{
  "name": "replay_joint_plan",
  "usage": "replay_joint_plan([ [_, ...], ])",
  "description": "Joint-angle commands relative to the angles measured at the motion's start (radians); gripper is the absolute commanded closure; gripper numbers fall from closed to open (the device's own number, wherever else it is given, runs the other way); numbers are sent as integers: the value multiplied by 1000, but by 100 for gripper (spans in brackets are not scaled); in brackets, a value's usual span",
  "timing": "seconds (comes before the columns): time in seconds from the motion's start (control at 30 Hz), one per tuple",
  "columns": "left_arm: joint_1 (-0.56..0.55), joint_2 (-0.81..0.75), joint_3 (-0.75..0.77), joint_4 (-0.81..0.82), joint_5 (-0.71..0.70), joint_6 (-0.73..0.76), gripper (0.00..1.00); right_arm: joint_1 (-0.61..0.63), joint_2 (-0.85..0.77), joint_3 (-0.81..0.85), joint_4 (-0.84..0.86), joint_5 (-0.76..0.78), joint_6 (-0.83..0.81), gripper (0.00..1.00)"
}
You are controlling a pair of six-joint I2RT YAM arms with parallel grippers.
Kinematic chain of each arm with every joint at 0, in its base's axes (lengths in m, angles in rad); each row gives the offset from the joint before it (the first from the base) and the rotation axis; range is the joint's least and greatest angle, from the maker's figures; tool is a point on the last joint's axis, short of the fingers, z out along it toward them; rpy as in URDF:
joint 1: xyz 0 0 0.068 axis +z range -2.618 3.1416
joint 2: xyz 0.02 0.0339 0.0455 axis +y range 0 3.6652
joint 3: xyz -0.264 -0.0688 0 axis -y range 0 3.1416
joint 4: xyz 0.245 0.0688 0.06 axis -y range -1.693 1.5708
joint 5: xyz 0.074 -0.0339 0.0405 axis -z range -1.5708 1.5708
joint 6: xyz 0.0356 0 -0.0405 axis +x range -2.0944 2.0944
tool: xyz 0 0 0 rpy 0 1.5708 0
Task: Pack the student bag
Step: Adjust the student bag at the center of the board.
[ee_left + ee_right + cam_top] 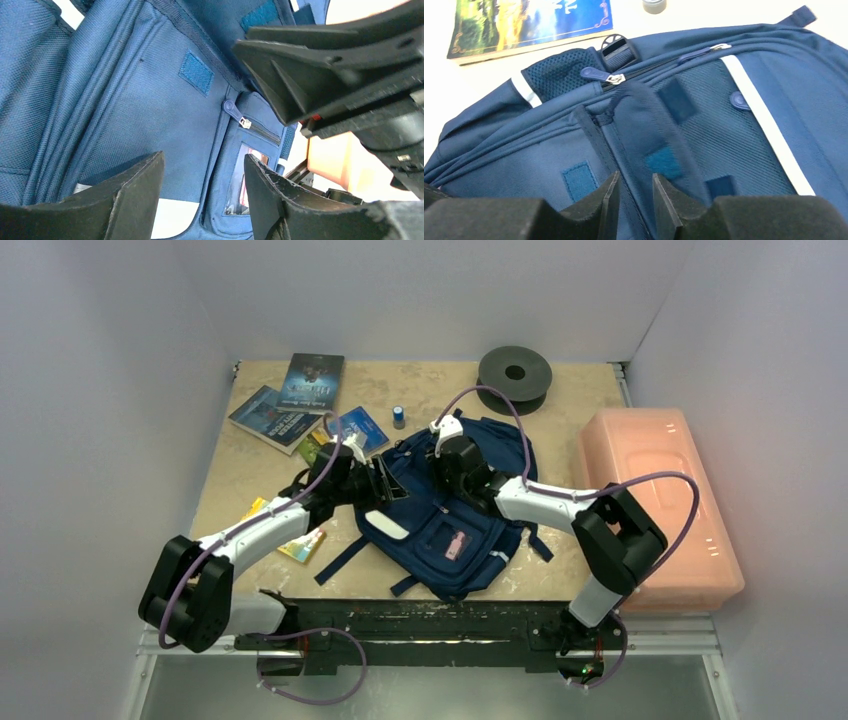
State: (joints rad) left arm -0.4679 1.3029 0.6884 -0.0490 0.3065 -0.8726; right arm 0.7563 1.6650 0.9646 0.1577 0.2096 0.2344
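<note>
The student bag [455,525], navy with white trim, lies flat in the middle of the table with its front flap turned back. My left gripper [378,480] hovers over the bag's left upper part, jaws open, blue cloth, a white patch, a clear-windowed pocket and a zip pull [232,109] showing beyond them. My right gripper [447,462] is over the top of the bag, facing the left one. Its jaws [631,200] stand a little apart, with the flap's dark edge [596,132] running between them, not pinched. The right gripper's fingers [320,65] show in the left wrist view.
Several books [290,400] lie at the back left, one [524,20] just beyond the bag. A small bottle [398,417] and a dark spool [514,372] stand behind the bag. A pink plastic box [655,500] fills the right side. A yellow booklet [302,546] lies under the left arm.
</note>
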Motion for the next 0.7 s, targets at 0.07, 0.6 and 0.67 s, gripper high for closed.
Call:
replay_joint_plan([
  [0.07,-12,4,27,25,10,-3,39,-42,65,41,60,-315,16,59],
  [0.6,-31,15,70,-34,10,24,38,-160,153,101,-85,-459,20,40],
  [0.67,-32,19,68,-32,5,24,38,-171,175,95,-75,-575,39,41],
])
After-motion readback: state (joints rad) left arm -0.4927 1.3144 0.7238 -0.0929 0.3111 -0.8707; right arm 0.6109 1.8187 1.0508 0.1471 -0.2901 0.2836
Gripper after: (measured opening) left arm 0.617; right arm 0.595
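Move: The right hand is over the student bag's open top, with the small velcro patch on its front pocket some 4 cm to the left, about level fore and aft and 6 cm below. The raised flap stands about 2 cm ahead, 3 cm below. The zip pull is roughly 6 cm back and 1 cm right, the white panel 10 cm back and 9 cm left. From the left hand the patch is about 4 cm ahead, 1 cm right and 4 cm below. Opening wider, the right hand sinks 3 cm and shifts left towards the velcro patch, tipping down and turning counter-clockwise. ##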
